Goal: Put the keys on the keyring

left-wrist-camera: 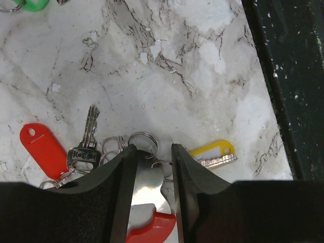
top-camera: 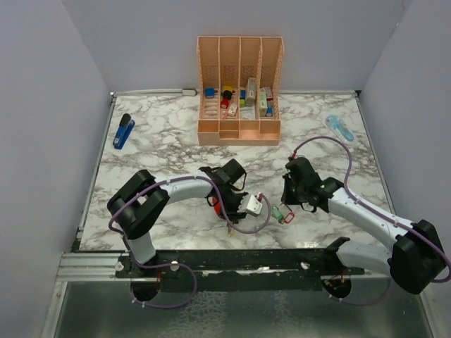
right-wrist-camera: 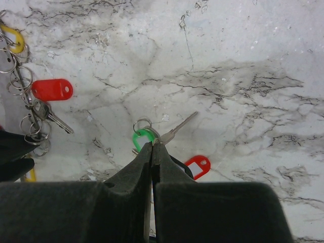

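The keyring [left-wrist-camera: 152, 225], red with a grey metal side, sits between the jaws of my left gripper [left-wrist-camera: 150, 148], which is part open around it low over the table. Just ahead of its fingertips lie loose keys: a red tag [left-wrist-camera: 43, 149], a silver key [left-wrist-camera: 87, 147], split rings [left-wrist-camera: 143, 142] and a yellow-tagged key [left-wrist-camera: 215, 152]. My right gripper [right-wrist-camera: 153, 144] is shut and empty above a green-tagged key [right-wrist-camera: 142, 137]; its silver blade [right-wrist-camera: 177, 129] points away to the right. A red tag [right-wrist-camera: 198, 165] lies under that gripper. From above, the left gripper [top-camera: 224, 205] and right gripper [top-camera: 285, 205] stand close together.
A peach desk organiser [top-camera: 239, 91] with small items stands at the back centre. A blue stapler [top-camera: 123, 130] lies far left and a pale blue object [top-camera: 340, 127] far right. The black front rail [top-camera: 246, 257] runs just in front of both grippers.
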Robot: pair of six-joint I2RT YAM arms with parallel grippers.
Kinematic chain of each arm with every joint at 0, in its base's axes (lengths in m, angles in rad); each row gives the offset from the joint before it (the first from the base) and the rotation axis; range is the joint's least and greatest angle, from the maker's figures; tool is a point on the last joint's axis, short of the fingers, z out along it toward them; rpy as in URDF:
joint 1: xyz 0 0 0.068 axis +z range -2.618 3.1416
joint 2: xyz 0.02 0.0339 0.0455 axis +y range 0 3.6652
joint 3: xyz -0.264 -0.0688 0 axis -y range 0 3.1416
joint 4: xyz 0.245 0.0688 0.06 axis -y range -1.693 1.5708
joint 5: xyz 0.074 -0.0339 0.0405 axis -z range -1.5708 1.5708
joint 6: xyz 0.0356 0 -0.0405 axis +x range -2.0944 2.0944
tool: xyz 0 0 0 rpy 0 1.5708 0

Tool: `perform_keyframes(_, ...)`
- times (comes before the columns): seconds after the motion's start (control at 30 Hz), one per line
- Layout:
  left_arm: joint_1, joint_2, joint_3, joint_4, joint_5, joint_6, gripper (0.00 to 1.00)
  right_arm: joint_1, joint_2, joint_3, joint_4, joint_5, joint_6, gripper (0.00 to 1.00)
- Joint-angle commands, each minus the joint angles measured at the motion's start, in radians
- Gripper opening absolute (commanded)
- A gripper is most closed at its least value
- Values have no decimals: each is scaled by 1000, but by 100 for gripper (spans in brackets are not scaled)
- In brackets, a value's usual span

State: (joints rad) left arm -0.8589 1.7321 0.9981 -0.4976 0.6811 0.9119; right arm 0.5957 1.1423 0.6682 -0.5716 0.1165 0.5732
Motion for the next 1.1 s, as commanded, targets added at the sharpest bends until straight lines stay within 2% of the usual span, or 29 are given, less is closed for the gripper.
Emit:
perform_keyframes(0.0, -6, 17, 4, 37, -30, -40, 37, 2, -15, -8, 35, -15, 9, 1)
perform_keyframes(0.37, -19, 13, -33, 83, -62, -95, 37, 1, -27, -12, 35, -9, 10, 1)
perform_keyframes(0.57, -22, 8, -40, 93, -82, -109, 33, 2, -26, -17, 36, -9, 13, 1)
perform_keyframes(0.7, -24, 4, -47, 101, -95, -113, 28, 2, -28, -19, 36, -10, 14, 1)
perform_keyframes(0.93, -25, -11, -39, 86, -127, -114, 11, 2, -30, -20, 40, -9, 12, 1)
perform_keyframes(1.07, -25, -23, -18, 60, -142, -106, 7, 1, -27, -25, 52, -23, 5, 1)
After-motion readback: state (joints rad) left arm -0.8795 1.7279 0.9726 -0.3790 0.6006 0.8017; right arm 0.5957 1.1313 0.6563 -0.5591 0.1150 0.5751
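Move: The left fingers are part-open around a small ring at the keyring's near end, about 1 cm below the hand. From that hand the red tag lies some 6 cm ahead and 1 cm right, the yellow tag roughly 4 cm back and 1 cm left, and the green tag about 3 cm ahead and 13 cm right. From the right hand the ring is about 15 cm left, 4 cm back and 5 cm lower. The left hand creeps about 1 cm forward and 1 cm right, its fingers closing on the keyring's near-end ring. ##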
